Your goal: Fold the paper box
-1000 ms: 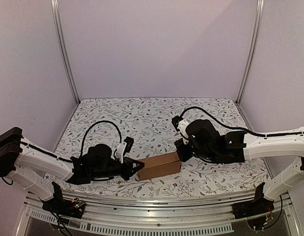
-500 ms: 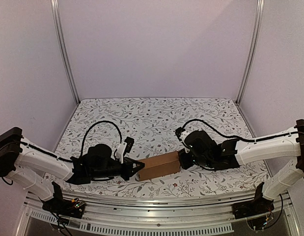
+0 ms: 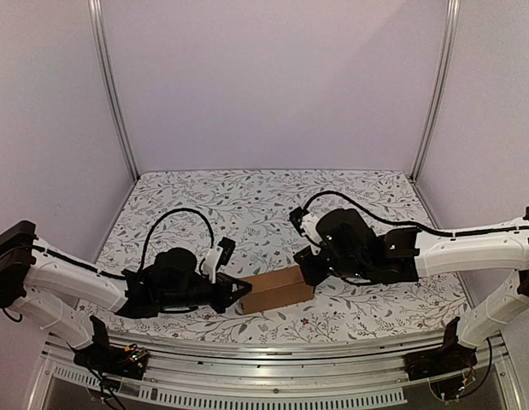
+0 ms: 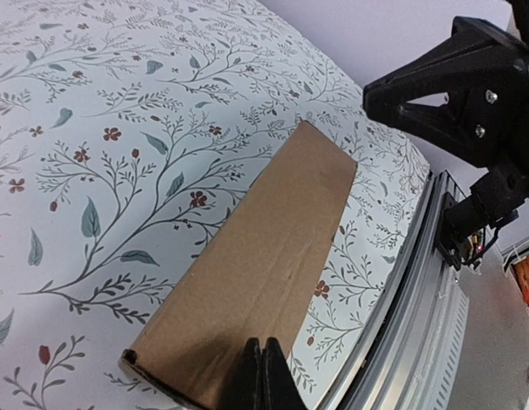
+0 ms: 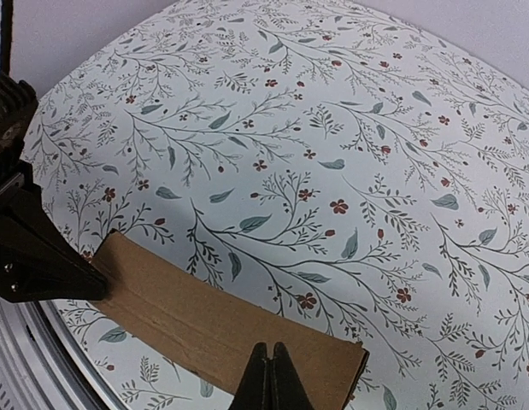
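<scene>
The paper box (image 3: 277,290) is a closed, shallow brown cardboard box lying flat near the table's front edge. My left gripper (image 3: 245,289) is shut, with its joined tips over the box's left end (image 4: 262,346), and nothing is between them. My right gripper (image 3: 305,272) is also shut and empty, its tips over the box's right end (image 5: 269,348). In the left wrist view the box (image 4: 264,256) runs away toward the right gripper (image 4: 456,94). In the right wrist view the box (image 5: 187,312) reaches the left gripper (image 5: 42,256). I cannot tell whether the tips touch the lid.
The box rests on a floral-patterned tablecloth (image 3: 247,205). A metal rail (image 3: 273,350) runs along the near edge close to the box. Plain walls and two upright metal posts (image 3: 110,85) enclose the back and sides.
The right arm swung toward the front and then back left, ending over the box's right end. The left arm and the box have barely moved.
</scene>
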You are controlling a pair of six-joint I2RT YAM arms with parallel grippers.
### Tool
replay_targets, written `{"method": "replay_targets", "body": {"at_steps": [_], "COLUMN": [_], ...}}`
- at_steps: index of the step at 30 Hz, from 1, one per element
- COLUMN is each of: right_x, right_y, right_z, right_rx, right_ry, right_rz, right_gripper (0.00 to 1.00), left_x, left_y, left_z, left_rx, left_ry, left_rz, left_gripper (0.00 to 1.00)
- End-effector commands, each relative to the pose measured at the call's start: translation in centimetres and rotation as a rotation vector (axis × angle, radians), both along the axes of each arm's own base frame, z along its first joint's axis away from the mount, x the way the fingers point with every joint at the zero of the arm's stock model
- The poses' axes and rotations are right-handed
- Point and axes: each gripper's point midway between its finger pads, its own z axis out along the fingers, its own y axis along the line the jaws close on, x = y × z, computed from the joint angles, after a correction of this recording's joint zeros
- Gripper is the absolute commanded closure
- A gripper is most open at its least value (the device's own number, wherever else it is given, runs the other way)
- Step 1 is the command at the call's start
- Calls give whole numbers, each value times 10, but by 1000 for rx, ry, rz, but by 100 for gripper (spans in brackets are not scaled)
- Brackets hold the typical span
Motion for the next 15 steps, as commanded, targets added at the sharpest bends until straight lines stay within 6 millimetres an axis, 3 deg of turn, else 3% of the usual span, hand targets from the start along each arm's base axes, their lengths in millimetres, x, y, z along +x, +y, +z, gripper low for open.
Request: {"method": "replay_targets", "body": {"at_steps": [1,8,15], "right_x": [-14,-22,-25], "right_y": [20,24,16], "right_z": [-23,-68,-84], "right_rx": [-15,-47,-79], "right_ry": [55,145,171], "right_rz": [68,64,49], "right_gripper": [100,100,100], "left_x": [-8,-4,5], "left_y": [24,16,24], "left_z": [-38,-8,28], "left_rx": [176,148,123], "left_ry": [71,27,-36], "left_rz": [4,-9,42], "left_gripper": [100,100,100]}}
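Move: The shut right gripper hangs over the right part of the paper box: the box's middle is about 7 cm to its left, 3 cm back and 8 cm below, and the box's right end some 3 cm to its right, about level fore and aft and 7 cm down. From the left gripper, shut at the box's left end, the box's middle lies about 7 cm to the right, 1 cm farther out and 3 cm lower; the left end is about 2 cm to its left, 1 cm back and 3 cm down. With its fingers shut, the right hand drops about 5 cm onto the right part of the box's top while shifting some 3 cm left and a little back, the wrist tipping down slightly, then stays low there with the closed fingertips pressing on the cardboard. The left hand, also shut, starts at the box's left end and eases away to the left and up, about 1.5 cm each way and mostly at the very end, rolling only slightly. ##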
